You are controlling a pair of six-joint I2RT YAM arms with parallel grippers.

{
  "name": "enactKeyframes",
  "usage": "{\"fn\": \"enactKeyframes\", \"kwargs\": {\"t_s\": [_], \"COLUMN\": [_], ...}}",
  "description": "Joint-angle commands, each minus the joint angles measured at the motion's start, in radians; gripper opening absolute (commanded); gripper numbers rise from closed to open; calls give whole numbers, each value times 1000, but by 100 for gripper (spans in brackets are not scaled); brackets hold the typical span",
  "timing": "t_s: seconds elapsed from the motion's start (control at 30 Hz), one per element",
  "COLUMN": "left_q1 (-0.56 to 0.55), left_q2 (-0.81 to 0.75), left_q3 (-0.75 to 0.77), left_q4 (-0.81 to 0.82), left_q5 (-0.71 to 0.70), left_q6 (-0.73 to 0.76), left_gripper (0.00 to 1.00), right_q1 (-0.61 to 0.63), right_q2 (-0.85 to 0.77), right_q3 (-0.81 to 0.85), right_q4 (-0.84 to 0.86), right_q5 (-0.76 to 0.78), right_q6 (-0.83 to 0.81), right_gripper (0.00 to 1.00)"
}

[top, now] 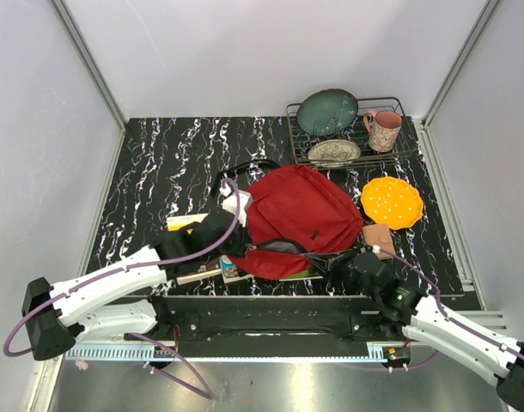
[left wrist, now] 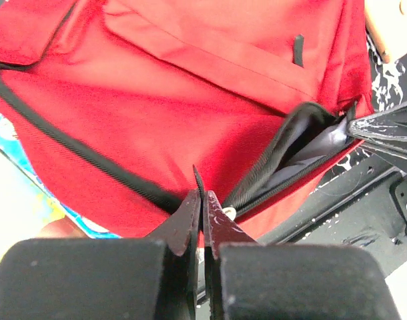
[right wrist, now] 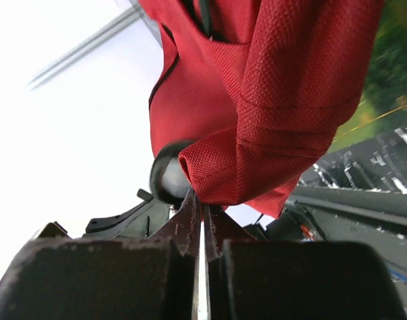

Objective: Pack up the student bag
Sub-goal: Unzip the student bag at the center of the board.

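Note:
The student bag [top: 298, 213], a large red backpack, lies in the middle of the marbled table with its black straps toward the back. In the left wrist view the student bag [left wrist: 157, 87] fills the frame, and its zip opening [left wrist: 303, 150] gapes to show grey lining. My left gripper [left wrist: 202, 193] is shut on a thin black zip pull at the bag's near left edge, where the left gripper [top: 230, 243] shows from above. My right gripper [right wrist: 203, 205] is shut on a fold of the red fabric [right wrist: 257, 147] at the near right corner, seen from above as the right gripper [top: 338, 260].
A wire dish rack [top: 398, 107] at the back right holds a teal plate [top: 327, 112], a patterned plate [top: 334, 152] and a pink mug [top: 383, 129]. An orange plate [top: 392, 202] and a brown flat item [top: 378, 238] lie right of the bag. Books [top: 198, 275] lie beneath its left side.

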Motion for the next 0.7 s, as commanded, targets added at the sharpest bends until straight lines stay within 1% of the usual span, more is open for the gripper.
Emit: {"fn": "enactKeyframes", "kwargs": {"t_s": [0.0,0.1,0.17,0.2,0.23,0.27,0.3,0.33,0.37,0.43,0.5,0.6,0.63,0.67], "left_q1": [70,98,98,98,96,98,98,96,96,98,96,98,98,96], "left_q2": [-87,-98,-98,-98,-96,-95,-95,-93,-93,-93,-89,-78,-72,-63], "left_q3": [-22,-20,-19,-17,-16,-13,-13,-13,-13,-11,-8,1,3,9], "left_q4": [-75,-74,-52,-43,-35,-26,-20,-14,-6,6,18,35,40,44], "left_q5": [-104,-78,-54,-20,-12,-5,3,6,9,18,37,57,61,64], "left_q6": [45,62,73,74,74,68,66,65,65,65,71,73,74,76], "left_gripper": [0,0,0,0,0,0,0,0,0,0,0,0,0,0], "right_q1": [-10,-11,-11,-11,-11,-10,-11,-11,-10,-10,-10,-11,-10,-10], "right_q2": [-79,-73,-56,-50,-37,-10,10,34,79,122,183,281,312,379], "right_q3": [-34,-14,41,72,147,193,244,341,386,489,529,554,557,563], "right_q4": [-236,-251,-251,-251,-256,-286,-323,-369,-436,-464,-442,-319,-279,-221], "right_q5": [178,181,194,200,210,214,218,224,224,194,146,15,-66,-105], "right_q6": [209,151,30,-36,-183,-252,-308,-383,-423,-504,-534,-526,-508,-500], "right_gripper": [0,0,22,39,59,67,73,77,81,82,82,82,82,82]}}
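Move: The right hand still pinches the zip's right end at its fingertips. The pocket's black tab lies about 5 cm ahead and 3 cm to its right, slightly below. The wallet is 4 cm ahead and some 19 cm right, the yellow plate about 13 cm ahead and 23 cm right, both about 9 cm lower. The left hand grips the bag's zip edge; the zip's right end lies about 15 cm right of that hand and 2 cm back. The right fingers open wide, releasing the zip's right end, and rise about 10 cm; the left keeps its grip. ##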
